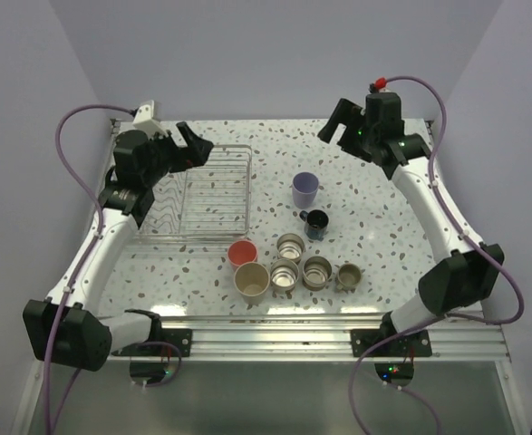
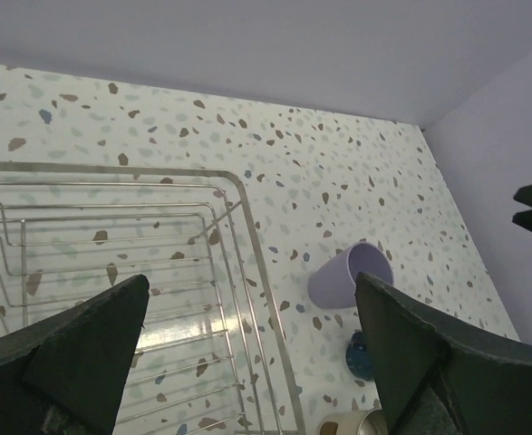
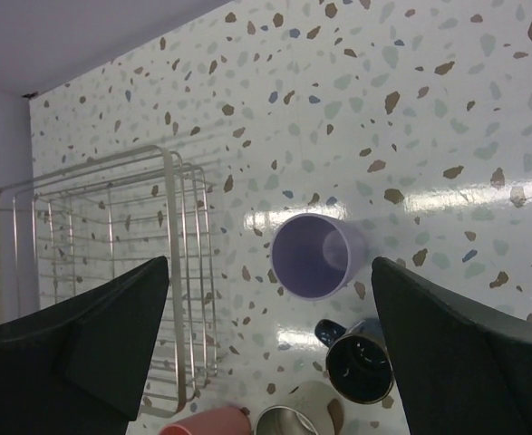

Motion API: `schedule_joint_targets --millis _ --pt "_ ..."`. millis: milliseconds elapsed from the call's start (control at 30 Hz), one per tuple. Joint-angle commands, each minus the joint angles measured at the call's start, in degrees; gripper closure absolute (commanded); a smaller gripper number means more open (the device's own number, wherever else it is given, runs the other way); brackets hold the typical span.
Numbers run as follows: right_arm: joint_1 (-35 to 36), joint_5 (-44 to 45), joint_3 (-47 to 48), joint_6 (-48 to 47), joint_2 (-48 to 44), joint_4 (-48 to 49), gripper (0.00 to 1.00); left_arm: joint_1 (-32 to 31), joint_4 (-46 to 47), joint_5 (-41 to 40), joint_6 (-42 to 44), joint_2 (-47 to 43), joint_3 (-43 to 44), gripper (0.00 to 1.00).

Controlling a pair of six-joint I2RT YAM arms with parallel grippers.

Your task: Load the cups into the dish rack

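The silver wire dish rack (image 1: 207, 192) stands empty at the back left. To its right are a lavender cup (image 1: 305, 188) and a black mug (image 1: 316, 223). Nearer the front stand a pink-red cup (image 1: 242, 253), a beige cup (image 1: 252, 280), three steel cups (image 1: 290, 246) and an olive-tan mug (image 1: 349, 275). My left gripper (image 1: 193, 145) hangs open above the rack's far edge (image 2: 238, 195), holding nothing. My right gripper (image 1: 335, 122) hangs open high at the back right, looking down on the lavender cup (image 3: 313, 256) and black mug (image 3: 361, 362).
Lavender walls close the table at the back and on both sides. The metal rail (image 1: 275, 335) carrying the arm bases runs along the near edge. The cups at the front stand close together, some touching.
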Motion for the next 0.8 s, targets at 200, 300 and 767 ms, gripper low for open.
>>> schedule_joint_targets --millis 200,300,767 --pt "2.6 -1.4 7.3 -5.3 13.2 -14.2 0.11 2.0 2.3 13.4 2.6 5.8 2.1 0.0" --pt "3.2 -1.5 5.5 -5.9 14.7 -13.5 0.14 2.0 -4.5 10.2 6.5 8.2 5.8 0.0" --pt "4.1 1.0 10.3 -6.2 26.7 -15.9 0.51 1.8 -4.9 7.9 6.5 7.5 3.9 0.0"
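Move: The purple cup stands below the right hand: about 6 cm left, roughly 1 cm back and some 24 cm down. Behind it is the black mug, about 10 cm back and 4 cm left of the hand. The nearest steel cup lies about 17 cm back and 10 cm left, both around 25 cm down. From the left hand the purple cup is some 29 cm right, 3 cm ahead and 26 cm lower. Down onto the purple cup's rim goes the right hand, sinking about 18 cm and drifting slightly left while it tips some 30 degrees further down. The fingers close from wide open to half open, ending astride the right side of the rim, one over the mouth and one outside. The left hand, empty and wide open, lowers about 5 cm over the dish rack. ##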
